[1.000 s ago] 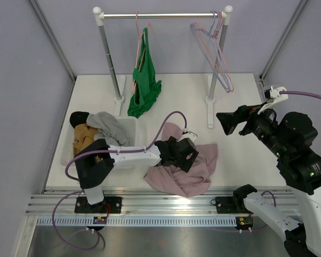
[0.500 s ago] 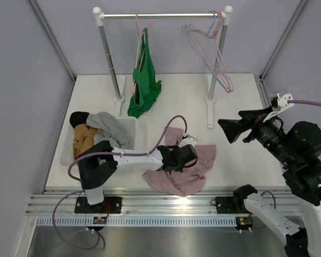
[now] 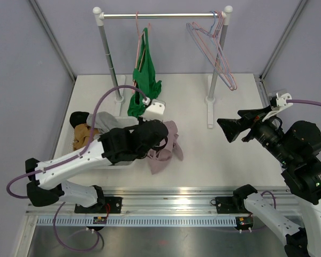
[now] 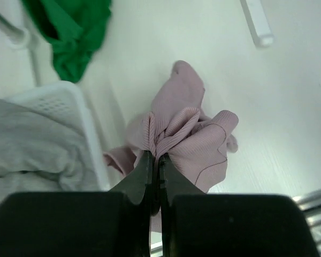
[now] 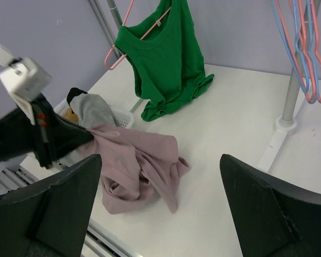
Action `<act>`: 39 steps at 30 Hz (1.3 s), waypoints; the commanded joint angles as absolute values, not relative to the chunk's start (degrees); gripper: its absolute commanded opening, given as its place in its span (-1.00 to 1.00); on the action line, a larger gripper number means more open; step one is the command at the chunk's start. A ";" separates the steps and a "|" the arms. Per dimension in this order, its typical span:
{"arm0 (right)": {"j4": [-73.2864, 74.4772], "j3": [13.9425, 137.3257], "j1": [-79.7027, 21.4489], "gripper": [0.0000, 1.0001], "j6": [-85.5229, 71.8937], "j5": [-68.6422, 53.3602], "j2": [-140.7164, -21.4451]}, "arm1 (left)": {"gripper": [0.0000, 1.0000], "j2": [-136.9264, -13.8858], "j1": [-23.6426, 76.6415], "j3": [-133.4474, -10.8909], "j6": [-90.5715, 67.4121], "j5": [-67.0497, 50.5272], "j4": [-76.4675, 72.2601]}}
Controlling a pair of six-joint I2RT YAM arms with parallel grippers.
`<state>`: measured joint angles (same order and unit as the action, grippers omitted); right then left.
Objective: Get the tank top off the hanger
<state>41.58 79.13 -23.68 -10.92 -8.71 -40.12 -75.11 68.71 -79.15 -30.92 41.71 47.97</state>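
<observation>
A green tank top [image 3: 144,88] hangs on a pink hanger [image 3: 138,40] at the left part of the rail, its hem bunched on the table; the right wrist view shows the tank top [image 5: 168,59] and hanger [image 5: 122,47] too. My left gripper [image 3: 159,140] is lower and nearer, apart from the tank top. It is shut on a fold of a pink garment [image 4: 190,136], with the gripper [image 4: 154,158] pinching the cloth above the table. My right gripper [image 3: 230,124] hovers open at the right, nothing between its fingers [image 5: 69,187].
A white basket [image 3: 131,125] with grey, tan and dark clothes stands at the left, just beside the lifted pink garment [image 3: 166,152]. Several bare hangers [image 3: 219,51] hang at the rail's right end. The rack's feet [image 3: 210,112] stand on the table.
My left gripper has shut on the pink garment and pulled it up and left, toward the basket. The cloth is now bunched instead of spread. The right arm has barely shifted.
</observation>
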 commanded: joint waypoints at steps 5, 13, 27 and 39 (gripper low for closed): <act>38.41 79.81 -23.82 0.99 -11.34 -9.93 -40.08 | -1.00 -68.21 64.43 -96.99 -24.37 56.77 60.28; 37.44 79.54 -23.82 0.99 -12.04 -10.72 -40.08 | -1.00 -66.80 51.36 -108.29 -15.65 54.86 61.61; 33.93 79.10 -23.82 0.99 -12.39 -13.09 -42.10 | -1.00 -64.24 18.49 -85.26 -14.59 28.59 55.20; 26.90 76.11 -23.82 0.99 -14.85 -19.77 -48.69 | -1.00 -95.97 16.52 -69.17 -17.14 12.31 58.28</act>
<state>31.27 75.88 -23.68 -13.63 -16.25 -46.68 -95.20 16.56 -71.37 -16.16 17.50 55.92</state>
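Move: The pink tank top is already pinched in my left hand. Its goal, the white basket, has its middle about 26 cm to my left, 4 cm ahead and 22 cm below. In it, the gray tank top lies some 23 cm left, 12 ahead and 18 below. The green tank top still hangs about 24 cm ahead, 9 left and 5 lower. From my right hand, the basket is roughly 46 cm left, 7 ahead and 38 below. Keeping my fingers shut on the pink tank top, I swing my left hand up some 19 cm and left over the basket's right side, turning it counter-clockwise. Then I go slightly forward and plunge it about 35 cm down into the basket, tipping the fingers steeply downward. Late on, my open right hand drifts about 5 cm forward and left. ##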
